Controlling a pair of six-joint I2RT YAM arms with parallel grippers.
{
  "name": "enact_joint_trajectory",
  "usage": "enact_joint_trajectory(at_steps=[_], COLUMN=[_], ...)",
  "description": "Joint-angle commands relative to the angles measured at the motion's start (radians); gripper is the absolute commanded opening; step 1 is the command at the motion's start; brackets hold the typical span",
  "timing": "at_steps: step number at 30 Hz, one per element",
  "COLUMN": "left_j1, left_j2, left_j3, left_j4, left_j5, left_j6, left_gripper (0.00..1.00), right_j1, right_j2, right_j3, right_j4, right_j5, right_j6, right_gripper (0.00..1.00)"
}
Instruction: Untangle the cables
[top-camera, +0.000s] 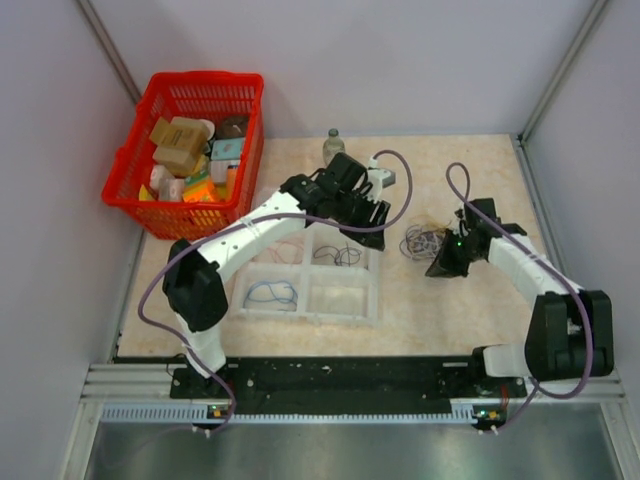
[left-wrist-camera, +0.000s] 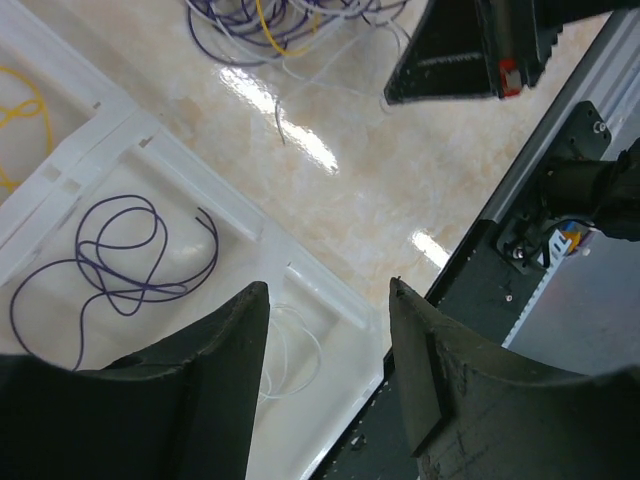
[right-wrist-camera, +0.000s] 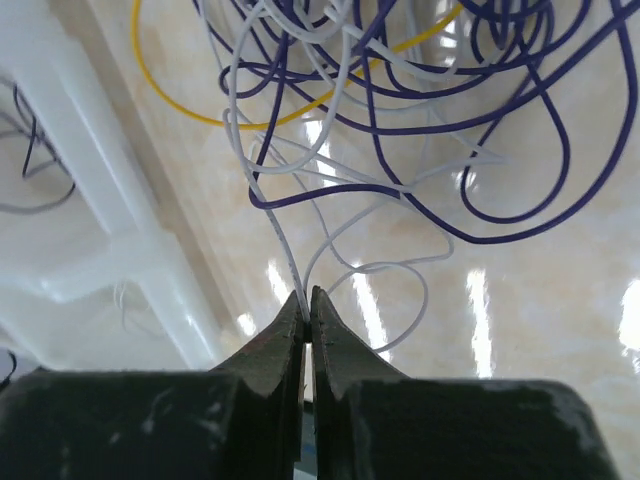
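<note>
The cables (top-camera: 422, 241) lie as a bunch of thin purple, white and yellow loops on the table, right of a white divided tray (top-camera: 310, 316). My right gripper (top-camera: 443, 265) sits at the bunch's right side. In the right wrist view it (right-wrist-camera: 308, 295) is shut on a white wire that runs up into the bunch (right-wrist-camera: 400, 100). My left gripper (top-camera: 365, 215) hangs over the tray's far right part. In the left wrist view it (left-wrist-camera: 328, 290) is open and empty above a compartment holding a white wire (left-wrist-camera: 290, 350). Other compartments hold a purple wire (left-wrist-camera: 120, 255) and a yellow wire (left-wrist-camera: 30, 110).
A red basket (top-camera: 190, 150) full of small items stands at the far left. A small bottle (top-camera: 333, 145) stands at the back, behind the left arm. A black rail (top-camera: 350, 378) runs along the near edge. Walls close in both sides.
</note>
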Motion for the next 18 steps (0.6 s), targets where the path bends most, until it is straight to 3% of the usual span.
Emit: enact_joint_trajectory(at_steps=[1,3,5,7,10,13,18], left_j1=[-0.039,-0.059,-0.082,-0.105,-0.137,-0.179,-0.216], left_j2=[0.016,0.02,0.025,0.03,0.043,0.057,0.111], left_j3=[0.007,0.005,0.007,0.002,0.005,0.007,-0.007], left_j4=[0.086,0.098,0.106,0.118,0.121,0.127,0.231], left_j5=[0.058,0.055,0.05,0.036,0.012,-0.076,-0.157], left_j6=[-0.072,-0.094,-0.106,-0.118,-0.147,-0.172,-0.218], left_gripper=[0.56,0.56,0.57,0.58,0.58,0.58,0.53], right_j1=[0.014,0.011,0.011,0.006,-0.009,-0.042,-0.205], right_j2=[-0.153,-0.205,-0.268,-0.334,-0.379,-0.4,-0.431], right_j3=[-0.142,-0.189,-0.19,-0.158,-0.068,-0.028,-0.074], right_j4=[0.026,0.029,-0.01,-0.063,-0.211,-0.345,-0.296], right_j5=[-0.166,-0.226,-0.209,-0.177,-0.052,0.197,0.182], right_j6=[0.046,0.04,0.037,0.032,0.035,0.063,0.083], right_gripper=[0.03,0.16,0.4,0.55,0.59,0.63,0.56])
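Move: My right hand is shut on a white strand, some 4 cm above the table; the tangle it comes from lies about 8 cm ahead and 3 cm lower. The tray's dark cable is about 20 cm left and 5 cm ahead of this hand. From my left hand that strand is about 14 cm right, level and 13 cm below; the tangle is 13 cm right, 8 cm ahead and 16 cm below, and the dark cable 7 cm left, 4 cm ahead and 17 cm below. I keep dragging the white strand back with my right hand, some 6 cm towards my base and slightly left, then open the fingers, let go, rise about 5 cm and swing off to the right. Meanwhile I bring my left hand right and back, roughly 9 cm in all and sinking a little, its fingers staying half open, from over the tray's edge towards the freed strand. ##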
